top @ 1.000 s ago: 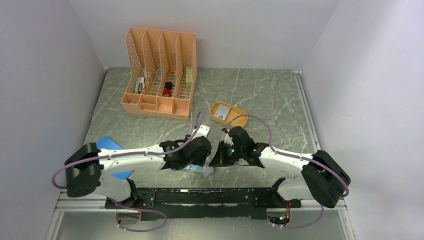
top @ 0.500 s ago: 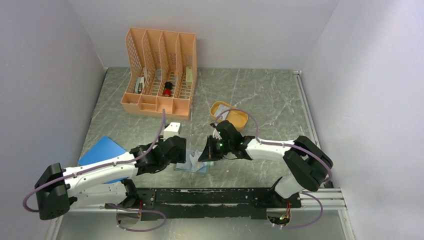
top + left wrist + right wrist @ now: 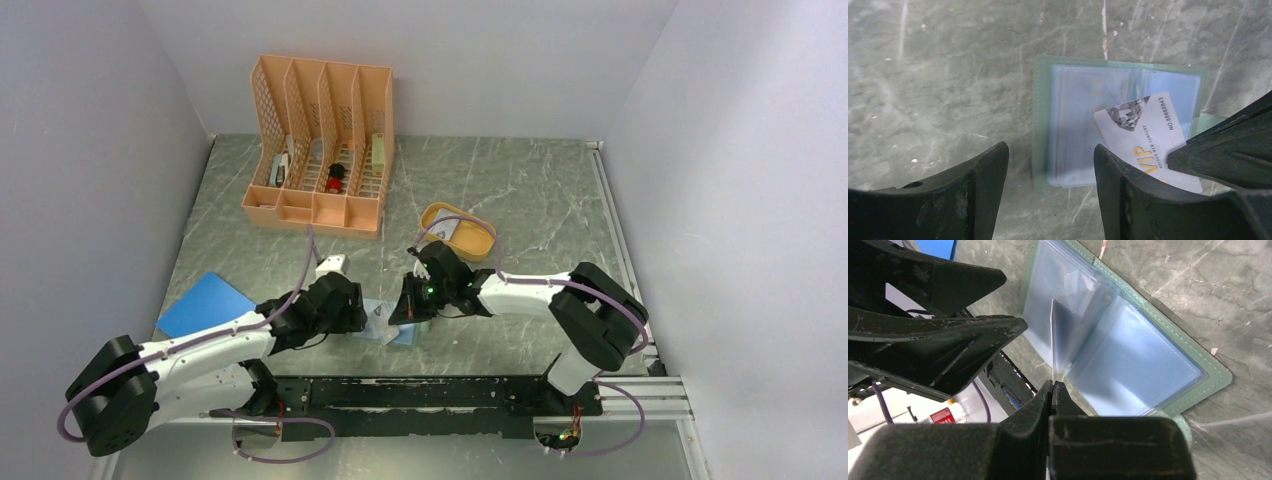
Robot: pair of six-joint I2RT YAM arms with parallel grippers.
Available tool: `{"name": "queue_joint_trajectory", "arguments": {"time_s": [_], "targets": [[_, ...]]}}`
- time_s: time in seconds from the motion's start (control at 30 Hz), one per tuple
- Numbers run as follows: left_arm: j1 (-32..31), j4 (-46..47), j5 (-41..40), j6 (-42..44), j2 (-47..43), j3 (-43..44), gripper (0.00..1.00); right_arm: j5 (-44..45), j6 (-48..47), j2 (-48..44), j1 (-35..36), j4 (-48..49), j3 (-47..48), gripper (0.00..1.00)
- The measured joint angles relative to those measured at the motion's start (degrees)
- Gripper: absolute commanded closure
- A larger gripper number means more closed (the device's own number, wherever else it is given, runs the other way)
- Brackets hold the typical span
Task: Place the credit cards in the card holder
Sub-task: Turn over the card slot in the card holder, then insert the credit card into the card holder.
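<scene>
The card holder (image 3: 1073, 115) lies open on the table, green-edged with pale blue clear pockets (image 3: 1148, 365). One of the credit cards (image 3: 1143, 135), white with "VIP" printed on it, rests slanted on the holder's right half. My right gripper (image 3: 1053, 385) is shut on that card, which shows edge-on (image 3: 1052, 340) with its far end among the pockets. My left gripper (image 3: 1050, 165) is open just left of the card, above the holder's near left corner, and holds nothing. Another pale card (image 3: 450, 228) lies in the orange oval tray (image 3: 478, 240).
An orange file organiser (image 3: 320, 150) with small items stands at the back left. A blue flat sheet (image 3: 205, 302) lies behind the left arm. The two grippers (image 3: 350, 310) (image 3: 405, 305) are close together over the holder (image 3: 385, 328).
Both grippers moved left. The right one carried its card over the open holder. The left gripper drew back to the holder's left side and opened a little wider.
</scene>
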Motion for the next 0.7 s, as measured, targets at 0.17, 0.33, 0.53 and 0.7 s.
{"name": "queue_joint_trajectory", "arguments": {"time_s": [0.17, 0.33, 0.53, 0.7], "targets": [[0.0, 3.6, 1.5, 0.7, 3.5, -0.1, 0.44, 0.3, -0.3, -0.5, 0.0, -0.7, 0.0, 1.0], [0.1, 5.1, 1.5, 0.9, 7.0, 0.0, 0.61, 2.3, -0.2, -5.2, 0.0, -2.6, -0.3, 1.0], [0.1, 6.8, 1.7, 0.7, 6.5, -0.5, 0.71, 6.3, 2.2, -11.6, -0.2, -3.0, -3.4, 1.0], [0.1, 7.3, 1.8, 0.2, 5.8, -1.2, 0.75, 7.1, 5.4, -10.9, -0.6, -2.6, -7.4, 1.0]]}}
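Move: Just inside the holder's left edge, the left hand has the left card slot's middle about 4 cm to its right, 1 cm ahead and 3 cm below; the held credit card is some 7 cm right and level ahead, 1 cm below. From the right hand, the right card slot's middle lies about 3 cm right, 1 cm ahead and 4 cm down, the left slot 4 cm left, 1 cm ahead and 4 cm down. Sinking about 2 cm and easing 1 cm right, the left hand brings its fingertips down at the holder's left edge and closes them from wide to roughly a quarter open around the slot's outer edge. The right hand, still pinching the card, rises about 3.5 cm, then draws some 3.5 cm right while dropping back, taking the card off the left slot towards the right one and turning about 10 degrees clockwise. ##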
